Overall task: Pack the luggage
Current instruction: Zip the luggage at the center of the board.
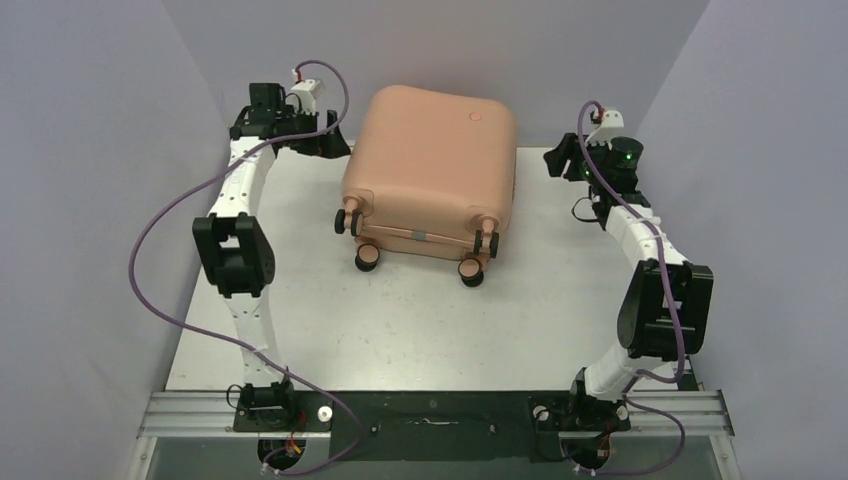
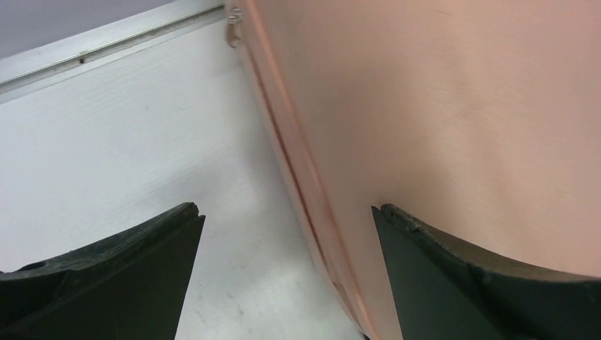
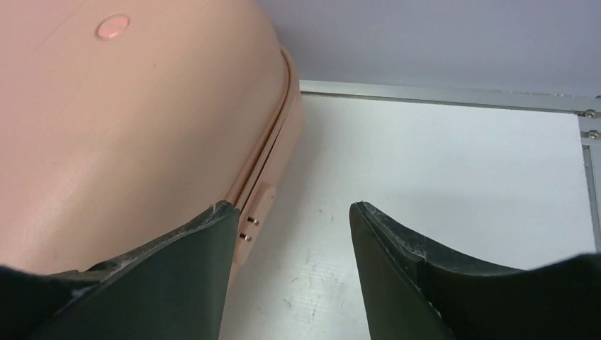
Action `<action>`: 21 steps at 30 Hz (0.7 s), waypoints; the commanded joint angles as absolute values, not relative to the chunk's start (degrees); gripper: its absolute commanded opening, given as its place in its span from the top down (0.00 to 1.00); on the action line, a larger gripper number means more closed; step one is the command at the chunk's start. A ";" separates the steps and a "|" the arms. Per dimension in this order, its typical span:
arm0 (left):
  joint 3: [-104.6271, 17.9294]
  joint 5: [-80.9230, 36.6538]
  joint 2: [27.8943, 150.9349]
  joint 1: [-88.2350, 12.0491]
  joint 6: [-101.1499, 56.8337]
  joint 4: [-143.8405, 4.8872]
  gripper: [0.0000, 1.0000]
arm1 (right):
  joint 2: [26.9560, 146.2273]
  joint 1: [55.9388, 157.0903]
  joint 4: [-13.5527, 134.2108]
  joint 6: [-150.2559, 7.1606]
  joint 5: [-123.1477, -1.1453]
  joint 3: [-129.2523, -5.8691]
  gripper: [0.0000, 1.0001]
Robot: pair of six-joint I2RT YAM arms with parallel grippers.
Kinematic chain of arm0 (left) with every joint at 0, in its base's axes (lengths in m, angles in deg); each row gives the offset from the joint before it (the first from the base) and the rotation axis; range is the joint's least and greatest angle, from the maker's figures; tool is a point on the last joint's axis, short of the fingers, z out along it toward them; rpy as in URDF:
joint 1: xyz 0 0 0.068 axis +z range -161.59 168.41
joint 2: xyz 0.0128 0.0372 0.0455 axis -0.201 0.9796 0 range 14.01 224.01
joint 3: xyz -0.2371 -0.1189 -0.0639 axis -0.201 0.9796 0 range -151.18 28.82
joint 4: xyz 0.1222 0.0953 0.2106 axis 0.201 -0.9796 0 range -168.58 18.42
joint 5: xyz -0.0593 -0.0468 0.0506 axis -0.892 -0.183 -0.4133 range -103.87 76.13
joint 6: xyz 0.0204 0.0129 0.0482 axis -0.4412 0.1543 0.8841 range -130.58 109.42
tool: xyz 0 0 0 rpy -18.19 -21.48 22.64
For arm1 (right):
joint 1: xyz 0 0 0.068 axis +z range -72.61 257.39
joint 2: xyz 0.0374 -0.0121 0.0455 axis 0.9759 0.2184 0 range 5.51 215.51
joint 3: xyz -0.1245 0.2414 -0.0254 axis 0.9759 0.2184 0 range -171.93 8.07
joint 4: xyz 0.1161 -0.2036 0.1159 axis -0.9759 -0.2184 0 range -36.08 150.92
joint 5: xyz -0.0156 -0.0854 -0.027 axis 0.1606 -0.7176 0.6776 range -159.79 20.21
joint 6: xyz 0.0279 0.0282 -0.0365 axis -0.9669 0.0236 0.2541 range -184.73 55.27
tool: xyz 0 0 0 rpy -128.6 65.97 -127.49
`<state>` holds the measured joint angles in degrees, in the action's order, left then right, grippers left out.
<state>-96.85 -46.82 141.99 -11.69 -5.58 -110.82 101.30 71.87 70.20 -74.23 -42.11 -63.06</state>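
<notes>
The luggage (image 1: pixel 430 165) is a salmon-pink hard-shell suitcase lying shut on the table at the back centre, its caster wheels (image 1: pixel 367 258) facing the near side and a small round dot (image 1: pixel 476 116) on its top shell. My left gripper (image 1: pixel 330 140) is at its left side. In the left wrist view the left gripper (image 2: pixel 283 209) is open, the luggage (image 2: pixel 439 106) fills the right and its seam runs between the fingers. My right gripper (image 1: pixel 558 160) hovers off its right side. In the right wrist view the right gripper (image 3: pixel 290 205) is open over bare table beside the luggage (image 3: pixel 127 120).
The white table (image 1: pixel 400 320) is bounded by purple-grey walls on the left, back and right. A metal rail (image 3: pixel 439 95) runs along the table's far edge. Both arm bases are on the black strip (image 1: pixel 430 420) at the near edge, with purple cables looping beside the arms.
</notes>
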 commanded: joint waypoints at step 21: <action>-49.46 -30.18 90.70 -30.55 19.57 -97.22 0.04 | 76.29 82.57 83.27 -42.10 -16.93 -23.53 0.38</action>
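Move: The upper left wheels on the luggage's near side lie about 20 cm back of the left hand, 4 cm right and 5 cm below it; the lower left wheel is 28 cm back, 6 cm right, and the grey latch 23 cm back, 20 cm right. From the right hand, the upper right wheels are roughly 17 cm back, 16 cm left and 8 cm lower, with the lower right wheel 25 cm back, 19 cm left. The left hand leaves the luggage's left flank, drawing back about 21 cm while it climbs and then sinks part of the way again, drifting right late on to come in over the upper left wheels, rolling about the line of its wide-open fingers. At the same time the right hand sweeps back some 20 cm, left and down past the right flank to the near right corner, turning about 40 degrees counter-clockwise so that its part-open fingers point across towards the upper right wheels. ##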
